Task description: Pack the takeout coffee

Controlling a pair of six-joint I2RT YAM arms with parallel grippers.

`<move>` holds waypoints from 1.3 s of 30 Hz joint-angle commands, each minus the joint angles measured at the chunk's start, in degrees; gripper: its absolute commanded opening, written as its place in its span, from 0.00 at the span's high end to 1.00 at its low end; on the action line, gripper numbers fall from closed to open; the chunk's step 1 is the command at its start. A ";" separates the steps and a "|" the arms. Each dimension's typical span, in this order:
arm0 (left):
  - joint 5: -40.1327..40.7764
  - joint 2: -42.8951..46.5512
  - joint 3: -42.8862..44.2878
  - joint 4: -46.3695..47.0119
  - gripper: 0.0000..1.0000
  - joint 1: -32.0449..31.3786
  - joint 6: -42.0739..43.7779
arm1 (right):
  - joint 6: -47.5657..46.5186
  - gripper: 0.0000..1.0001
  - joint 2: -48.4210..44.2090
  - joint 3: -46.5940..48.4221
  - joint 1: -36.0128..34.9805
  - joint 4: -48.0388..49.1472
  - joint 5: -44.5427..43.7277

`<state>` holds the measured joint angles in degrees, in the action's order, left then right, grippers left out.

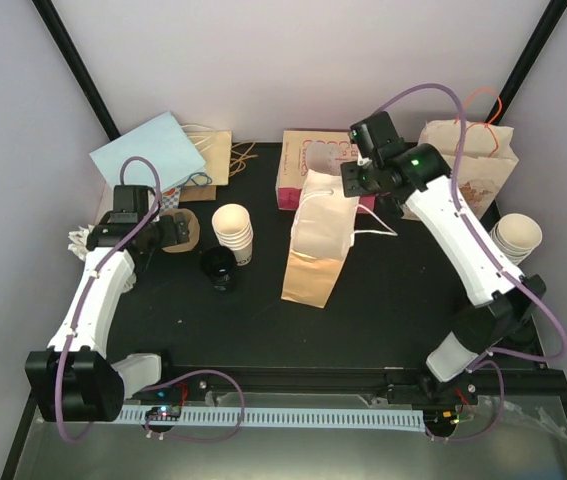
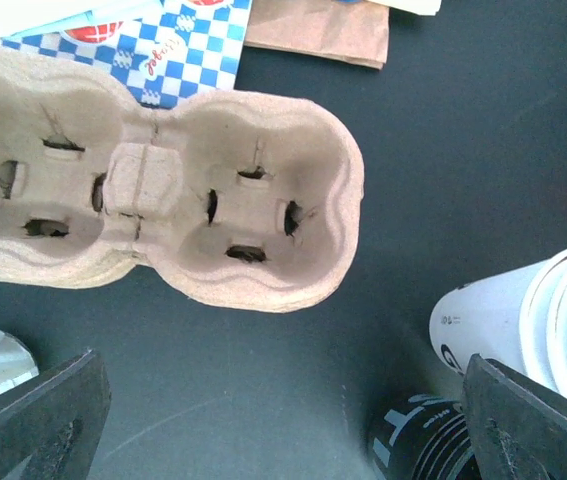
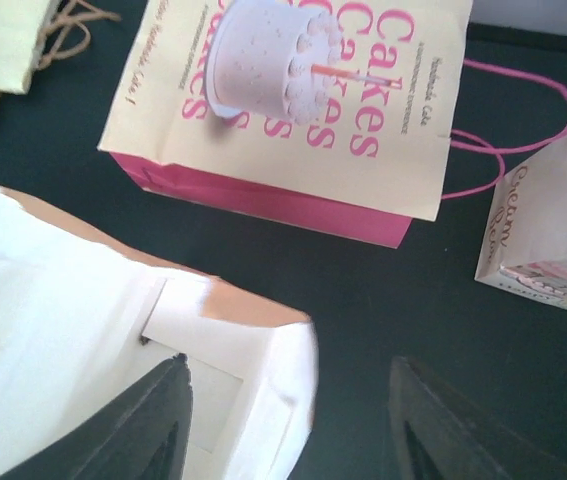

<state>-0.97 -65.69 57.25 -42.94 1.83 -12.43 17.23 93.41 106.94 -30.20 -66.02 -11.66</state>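
The takeout coffee is hidden in every view. A brown paper bag (image 1: 313, 255) stands open mid-table, its inside white in the right wrist view (image 3: 63, 320). My right gripper (image 1: 348, 182) hangs at the bag's far right corner. It is open (image 3: 293, 400), with one finger inside the mouth, the other outside, and the rim loose between them. My left gripper (image 1: 166, 232) is wide open (image 2: 283, 425) over bare mat, just short of the brown pulp cup carrier (image 2: 163, 190). Nothing is between its fingers.
A stack of nested cream cups (image 1: 233, 230) and a black printed round stack (image 1: 218, 268) stand right of the left gripper. A pink "Cakes" bag (image 3: 293, 90) lies behind the brown bag. A printed paper bag (image 1: 471, 165) and more cups (image 1: 516, 238) stand at the right.
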 commanded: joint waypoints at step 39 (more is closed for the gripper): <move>-2.00 -29.34 18.99 -11.17 0.41 -3.14 6.45 | 6.04 0.00 -57.98 -56.71 0.04 31.38 2.63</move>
<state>-4.43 -92.97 73.34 -51.07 -0.99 -7.18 23.92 36.36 49.45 -30.17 -37.41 -9.30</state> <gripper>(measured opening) 0.618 0.999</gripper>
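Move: Some 7 cm ahead of the left hand, 8 cm to its left and 12 cm below lies the cup carrier's middle; its right pocket is nearer. The white cup stack is about 11 cm right and 2 cm ahead, the black cup 7 cm right and 3 cm back. For the right hand, the open paper bag's middle is roughly 9 cm left, 4 cm back, 13 cm below; the pink cake bag is 14 cm ahead, 4 cm left. Reaching down about 6.5 cm and forward 5 cm, drifting right, the left hand nears the carrier's right pocket; its fingers narrow partway and tip some 20 degrees steeper. The right hand opens fully and clears the paper bag's rim, rising about 6 cm, then sinks while swinging back some 14 cm and right, wrist tilting up and left side rolling up. ##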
